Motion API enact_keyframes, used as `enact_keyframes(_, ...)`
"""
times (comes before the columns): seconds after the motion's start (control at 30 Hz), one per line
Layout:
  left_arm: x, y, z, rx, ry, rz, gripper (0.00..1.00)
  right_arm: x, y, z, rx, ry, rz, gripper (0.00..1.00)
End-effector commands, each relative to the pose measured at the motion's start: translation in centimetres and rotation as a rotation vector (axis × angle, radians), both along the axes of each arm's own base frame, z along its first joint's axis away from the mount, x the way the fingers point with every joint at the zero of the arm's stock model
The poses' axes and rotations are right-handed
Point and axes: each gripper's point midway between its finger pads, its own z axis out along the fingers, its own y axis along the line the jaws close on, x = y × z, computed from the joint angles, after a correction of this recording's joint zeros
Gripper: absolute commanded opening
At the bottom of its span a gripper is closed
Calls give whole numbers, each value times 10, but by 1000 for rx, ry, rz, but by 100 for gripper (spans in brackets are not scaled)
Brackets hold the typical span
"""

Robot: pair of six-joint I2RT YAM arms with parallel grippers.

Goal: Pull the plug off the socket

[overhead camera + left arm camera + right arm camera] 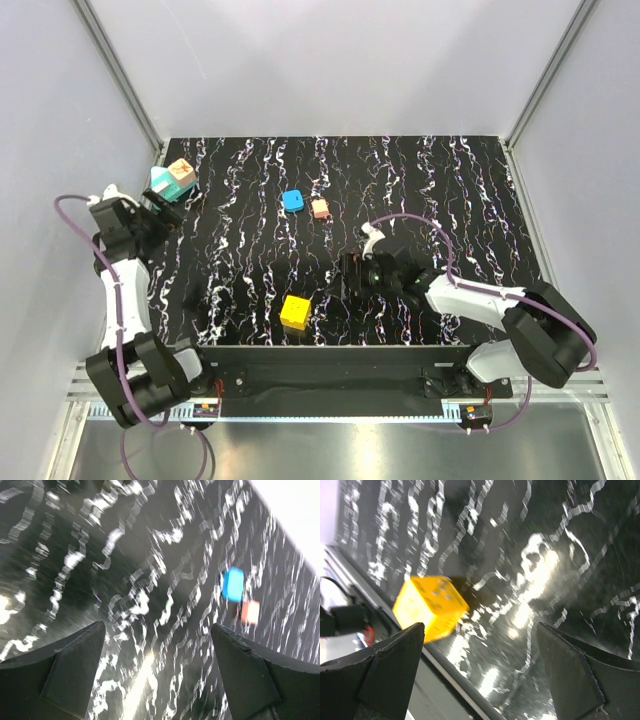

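The tan plug (181, 171) with a reddish mark on top sits on the teal socket (160, 182) at the far left of the table. My left gripper (172, 208) is just in front of the socket, open and empty. In the left wrist view the open left gripper (157, 626) is over the table, with a blue and a salmon block beyond it; plug and socket are out of that view. My right gripper (350, 272) is open and empty low over the table's front middle. In the right wrist view it (480, 626) is open over the table beside a yellow cube.
A yellow cube (295, 312) sits near the front edge, left of the right gripper, and shows in the right wrist view (430, 606). A bright-blue block (293, 200) and a salmon block (320, 208) lie mid-table.
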Motion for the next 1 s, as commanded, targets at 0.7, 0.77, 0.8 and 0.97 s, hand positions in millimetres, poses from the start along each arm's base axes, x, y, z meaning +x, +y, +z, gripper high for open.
enact_keyframes(0.7, 77, 148, -78, -111, -141, 364, 17, -7, 4, -38, 25, 42, 138, 100)
enact_keyframes(0.77, 82, 154, -82, -117, -153, 382, 9, -6, 3, -40, 34, 55, 135, 100)
enact_keyframes(0.8, 88, 159, -87, -121, -153, 385, 6, -6, 2, -43, 33, 67, 133, 100)
enact_keyframes(0.97, 100, 178, -94, -104, -199, 462, 0, -2, 0, -45, 48, 83, 122, 100)
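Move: From my left hand, the turquoise socket lies about 23 cm ahead, 16 cm to the left and 16 cm lower; the orange block on it is some 4 cm farther out and 3 cm to the right of its middle. From my right hand, the yellow cube is about 6 cm back, 12 cm left and 6 cm below. The small pink piece lies roughly 26 cm ahead of that hand and 6 cm left. I swing my empty left hand some 15 cm left, dropping about 11 cm and reaching 8 cm forward, towards the turquoise socket beside the side rail. On the way I turn it about 20 degrees counter-clockwise and shut its wide-open fingers on nothing. My right hand, still open, sinks about 4 cm beside the yellow cube, first easing slightly back and then forward again. ##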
